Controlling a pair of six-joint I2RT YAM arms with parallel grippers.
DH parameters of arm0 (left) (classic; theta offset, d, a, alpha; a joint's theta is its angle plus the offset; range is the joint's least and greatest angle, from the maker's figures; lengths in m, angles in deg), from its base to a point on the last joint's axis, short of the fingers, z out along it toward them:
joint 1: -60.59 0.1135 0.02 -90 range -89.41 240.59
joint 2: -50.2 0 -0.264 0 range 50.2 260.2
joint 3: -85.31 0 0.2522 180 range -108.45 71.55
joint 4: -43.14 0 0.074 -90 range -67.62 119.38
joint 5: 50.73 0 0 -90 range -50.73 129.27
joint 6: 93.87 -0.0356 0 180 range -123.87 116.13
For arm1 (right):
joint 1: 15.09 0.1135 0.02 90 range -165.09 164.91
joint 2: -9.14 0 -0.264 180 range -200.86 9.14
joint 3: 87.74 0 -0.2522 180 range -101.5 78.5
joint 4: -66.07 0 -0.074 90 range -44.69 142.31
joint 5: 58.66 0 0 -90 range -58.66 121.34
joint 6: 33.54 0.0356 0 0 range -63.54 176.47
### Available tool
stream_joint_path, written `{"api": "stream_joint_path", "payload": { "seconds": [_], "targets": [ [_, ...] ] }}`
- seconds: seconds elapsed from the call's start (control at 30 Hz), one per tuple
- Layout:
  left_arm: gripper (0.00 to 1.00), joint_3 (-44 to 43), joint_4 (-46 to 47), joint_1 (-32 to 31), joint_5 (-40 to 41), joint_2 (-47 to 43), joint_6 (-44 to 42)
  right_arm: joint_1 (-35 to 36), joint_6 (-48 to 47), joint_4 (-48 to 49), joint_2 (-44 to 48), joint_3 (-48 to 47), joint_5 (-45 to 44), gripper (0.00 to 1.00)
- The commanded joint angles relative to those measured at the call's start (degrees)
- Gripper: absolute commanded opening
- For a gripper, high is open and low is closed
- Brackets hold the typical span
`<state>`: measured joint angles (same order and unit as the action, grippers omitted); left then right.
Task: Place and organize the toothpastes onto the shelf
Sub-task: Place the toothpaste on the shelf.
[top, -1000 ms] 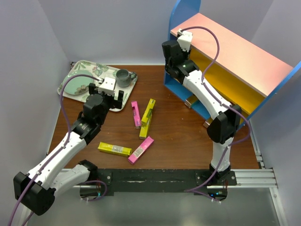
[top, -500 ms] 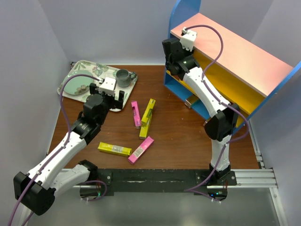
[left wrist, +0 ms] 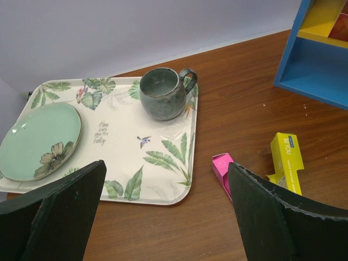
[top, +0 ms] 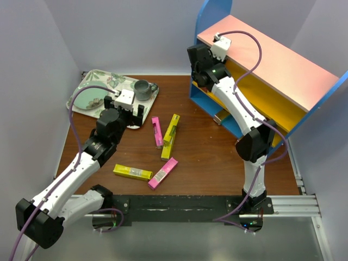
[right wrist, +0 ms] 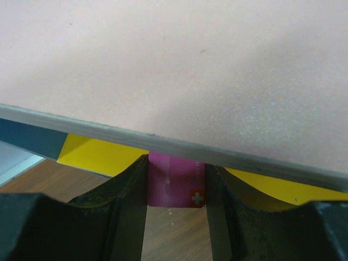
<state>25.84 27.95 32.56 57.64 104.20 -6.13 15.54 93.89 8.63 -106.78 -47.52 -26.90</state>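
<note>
My right gripper [right wrist: 175, 217] is shut on a pink toothpaste [right wrist: 175, 179], whose far end is tucked under the front edge of the shelf's pale pink top board [right wrist: 179, 65]. From above, that gripper [top: 202, 64] is at the left end of the shelf [top: 272, 54]. Five more toothpastes lie on the table: pink [top: 156, 131], two yellow ones [top: 171, 129] [top: 167, 147], another yellow [top: 132, 172] and pink [top: 163, 173]. My left gripper [top: 130, 111] hangs open over the tray's near corner. In its wrist view a pink carton [left wrist: 222, 167] is by its right finger.
A floral tray [top: 103, 81] at the back left holds a grey mug [top: 142, 89] and a green plate [top: 87, 100]. The shelf's blue side panel [left wrist: 321, 60] stands on the table at the right. Grey walls close in the left and back.
The right gripper has moved a little with the pink toothpaste, up against the shelf's top board. The left arm and the cartons on the table have not moved.
</note>
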Motion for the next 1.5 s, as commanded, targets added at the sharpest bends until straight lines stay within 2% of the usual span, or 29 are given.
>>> {"api": "stream_joint_path", "payload": {
  "seconds": [0.0, 0.23, 0.33, 1.47],
  "targets": [
    [1.0, -0.61, 1.7, 0.52, -0.97, -0.82, 1.21, -1.28, 3.79, -0.53, -0.36, -2.13, -2.06, 0.52],
    [1.0, -0.69, 1.7, 0.52, -1.49, -0.82, 1.3, -1.19, 4.23, 3.68, 3.5, 4.63, 1.02, 0.64],
    [0.99, -0.78, 1.7, 0.52, -1.67, -0.82, 1.3, -1.19, 4.41, 6.32, 6.05, 8.58, 2.07, 0.66],
    [0.99, -0.78, 1.7, 1.31, -2.99, -0.38, 1.73, -1.28, -0.34, 17.4, 12.12, 16.5, 12.8, 0.67]
  ]
}}
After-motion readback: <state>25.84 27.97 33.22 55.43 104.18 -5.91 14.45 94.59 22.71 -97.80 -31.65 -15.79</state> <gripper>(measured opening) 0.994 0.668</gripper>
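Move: My right hand still holds the pink toothpaste by its near end at the upper yellow shelf; the spot where it is to lie is about 6 cm ahead, 4 cm to the right and 3 cm below. The pink top board's front edge is some 2 cm ahead, 1 cm to the right and 4 cm above; the blue side panel's front edge is about 4 cm ahead and 7 cm to the left. From my left hand that spot is roughly 22 cm ahead, 38 cm to the right and about level. I open my right fingers from their pinch to about two thirds wide and let go of the pink toothpaste, dipping about 1 cm as they part. Then I ease 2 cm to the left, turning counter-clockwise and rolling my left side up, each a little under 10 degrees, with the open fingers staying on either side of the box's near end. ##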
